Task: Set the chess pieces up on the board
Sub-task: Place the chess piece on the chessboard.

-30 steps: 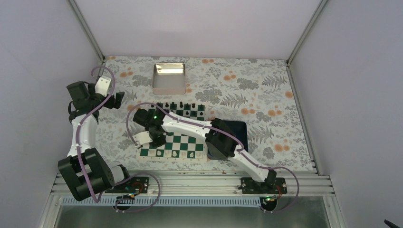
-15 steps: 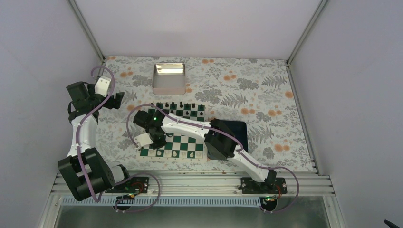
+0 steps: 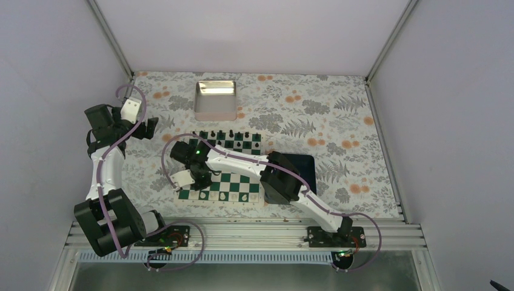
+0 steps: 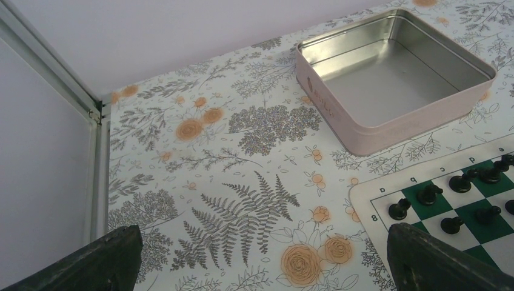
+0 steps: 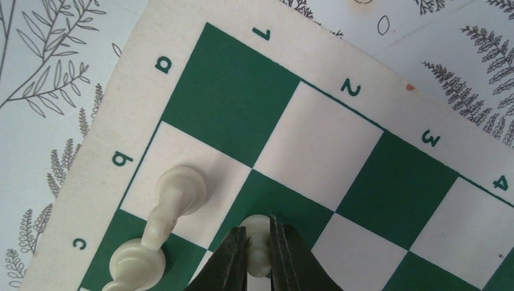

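Note:
The board (image 3: 239, 180) lies mid-table, and its a1 corner (image 5: 230, 103) fills the right wrist view. My right gripper (image 5: 259, 242) is shut on a small white pawn (image 5: 257, 225), which stands upright on a green square in the second row, on the b file. From above, that gripper (image 3: 194, 180) hovers low over the board's near-left corner. Two more white pieces (image 5: 176, 194) stand in the first row beside it. Other white chess pieces (image 3: 224, 197) line the near edge. My left gripper (image 3: 147, 128) hangs open and empty over the cloth, left of the board.
Black pieces (image 3: 233, 136) fill the board's far rows, also seen from the left wrist (image 4: 427, 194). An empty metal tin (image 3: 215, 100) sits behind the board. A dark blue tray (image 3: 306, 165) lies at the board's right, partly under the right arm.
The right arm has hardly moved, with the pawn in its jaws. The left arm has not moved.

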{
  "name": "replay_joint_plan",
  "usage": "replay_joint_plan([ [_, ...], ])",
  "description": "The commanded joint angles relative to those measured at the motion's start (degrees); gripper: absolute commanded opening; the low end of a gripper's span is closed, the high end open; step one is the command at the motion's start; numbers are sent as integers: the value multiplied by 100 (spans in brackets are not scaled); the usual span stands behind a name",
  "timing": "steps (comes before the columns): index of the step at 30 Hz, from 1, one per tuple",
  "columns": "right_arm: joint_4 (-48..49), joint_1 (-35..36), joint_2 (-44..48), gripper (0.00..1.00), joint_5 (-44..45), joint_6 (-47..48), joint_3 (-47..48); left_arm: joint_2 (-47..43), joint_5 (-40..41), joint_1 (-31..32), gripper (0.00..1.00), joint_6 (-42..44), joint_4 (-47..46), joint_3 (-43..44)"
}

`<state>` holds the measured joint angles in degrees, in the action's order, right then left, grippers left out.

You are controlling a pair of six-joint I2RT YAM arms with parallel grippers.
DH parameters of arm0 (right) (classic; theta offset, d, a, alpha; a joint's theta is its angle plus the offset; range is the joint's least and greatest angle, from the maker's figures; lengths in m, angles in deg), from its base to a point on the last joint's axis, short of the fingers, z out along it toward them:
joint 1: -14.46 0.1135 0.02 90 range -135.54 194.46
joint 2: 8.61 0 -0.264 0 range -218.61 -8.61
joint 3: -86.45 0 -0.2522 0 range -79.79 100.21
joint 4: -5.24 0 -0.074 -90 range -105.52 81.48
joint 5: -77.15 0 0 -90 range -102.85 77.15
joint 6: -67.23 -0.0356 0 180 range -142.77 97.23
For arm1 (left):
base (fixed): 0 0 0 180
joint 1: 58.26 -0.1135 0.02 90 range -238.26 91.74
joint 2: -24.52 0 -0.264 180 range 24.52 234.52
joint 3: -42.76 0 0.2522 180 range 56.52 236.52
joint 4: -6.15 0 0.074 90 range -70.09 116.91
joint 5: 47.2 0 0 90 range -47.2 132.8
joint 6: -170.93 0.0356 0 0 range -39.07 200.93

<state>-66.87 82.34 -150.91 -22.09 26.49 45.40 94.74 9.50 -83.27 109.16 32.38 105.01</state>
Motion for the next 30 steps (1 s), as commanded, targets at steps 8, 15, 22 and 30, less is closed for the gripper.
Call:
replay_joint_plan([
  [8,201,33,23,10,79,21,-73,-73,-213,-54,100,25,-87,-44],
  [15,186,7,69,14,144,23,-86,-70,-247,-56,100,25,-69,-39],
  [22,148,-20,388,25,212,-95,-127,-152,-252,-52,100,68,-35,2],
  [30,231,-264,1666,33,535,-271,-1148,-116,-338,-7,100,399,505,469],
])
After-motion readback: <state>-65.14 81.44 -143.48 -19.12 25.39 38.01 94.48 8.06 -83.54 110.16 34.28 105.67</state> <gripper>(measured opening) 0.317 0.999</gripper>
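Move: The right hand still has the white pawn between its nearly shut fingers, directly below the hand point with its middle about 1 cm down, standing over b2. One square back, some 4 cm, is the white piece on b1; the white piece on c1 stands about 4 cm back and 4 cm to the right, both at roughly hand height. From the idle left hand the pawn lies some 19 cm back, 17 cm to the right and 18 cm below. Almost still at first, the right hand keeps its pinch on the pawn over b2, creeping only a few millimetres. Late on the fingers part to about a third of their range and let go, and the hand rises about 3 cm while drawing 2 cm to the right and 1 cm forward, away from the pawn and the b1 piece. ##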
